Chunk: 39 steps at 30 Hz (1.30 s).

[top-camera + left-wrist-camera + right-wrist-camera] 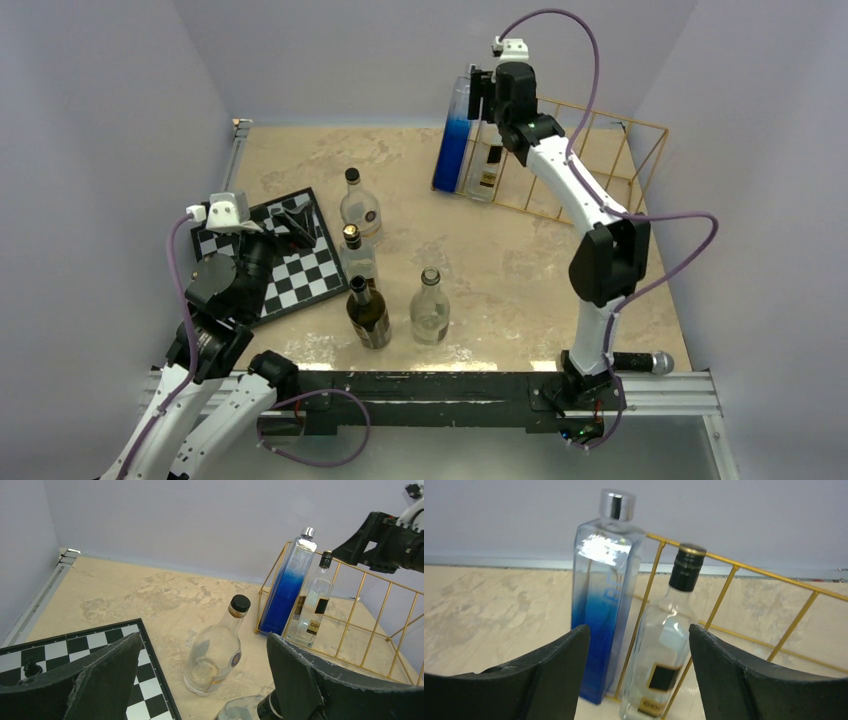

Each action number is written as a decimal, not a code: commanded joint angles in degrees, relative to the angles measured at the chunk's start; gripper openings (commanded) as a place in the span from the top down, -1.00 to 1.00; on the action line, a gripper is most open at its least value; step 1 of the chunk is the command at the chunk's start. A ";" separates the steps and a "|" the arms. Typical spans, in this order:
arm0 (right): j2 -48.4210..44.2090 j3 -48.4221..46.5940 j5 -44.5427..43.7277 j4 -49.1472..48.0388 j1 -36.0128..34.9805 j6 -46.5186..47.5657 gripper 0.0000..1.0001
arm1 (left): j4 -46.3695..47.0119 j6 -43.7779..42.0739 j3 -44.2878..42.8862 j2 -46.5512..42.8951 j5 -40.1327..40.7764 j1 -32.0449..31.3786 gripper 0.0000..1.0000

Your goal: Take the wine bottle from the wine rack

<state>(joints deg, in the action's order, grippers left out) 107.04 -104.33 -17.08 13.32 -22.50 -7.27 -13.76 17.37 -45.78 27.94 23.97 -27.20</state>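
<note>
The gold wire wine rack (610, 150) stands at the back right of the table. At its left end stand two upright bottles: a tall blue-tinted one with a silver cap (452, 150) (601, 605) and a clear one with a black cap and black label (487, 170) (669, 635). My right gripper (478, 92) (639, 635) hovers above and just short of them, open. In the right wrist view the clear bottle shows between the fingers, untouched. My left gripper (295, 222) (204, 640) is open and holds nothing, high over the checkerboard.
Several loose bottles stand mid-table: a round clear one (360, 208) (215, 655), one with a gold neck (358, 258), a dark one (368, 315) and a clear one (430, 310). A black-and-white checkerboard (290, 265) lies at the left. Walls close in on three sides.
</note>
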 commanded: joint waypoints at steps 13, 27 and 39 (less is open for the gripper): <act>17.62 -21.96 9.41 7.47 8.45 -9.40 -0.34 | 2.68 -0.30 -0.73 -0.71 -1.02 -0.31 -0.98; 24.32 -21.55 12.80 -0.15 10.05 -13.52 -0.19 | 2.79 -0.58 -0.76 0.24 -1.11 -0.29 -0.98; 17.96 -11.14 16.81 -11.95 11.21 -10.24 0.82 | 2.83 -0.75 -0.78 0.01 -0.94 -0.24 -0.97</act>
<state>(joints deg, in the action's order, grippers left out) 129.97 -119.17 -2.00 8.25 -11.44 -18.98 -13.76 17.34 -45.78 27.86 23.70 -27.20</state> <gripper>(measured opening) 0.375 0.985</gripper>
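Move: The wine bottle to be taken next, the clear one with the black cap, stands in the rack with its middle about 10 cm ahead of the right hand, 3 cm to its right and some 20 cm below. The blue bottle is about 7 cm to its left and 2 cm farther out; the rack's empty part centres some 18 cm to its right and 3 cm nearer. From the left hand the clear bottle lies roughly 40 cm ahead, 41 cm right and 24 cm below. The right hand reaches about 11 cm forward and sinks some 10 cm, drifting a little right, to bring its part-open fingers down past the blue bottle's right side to the black-capped bottle's top. As the descent levels off, with the wrist rolled about 15 degrees left side up and tipped slightly farther down, the fingers close and pinch the neck at the lower part of the cap. ##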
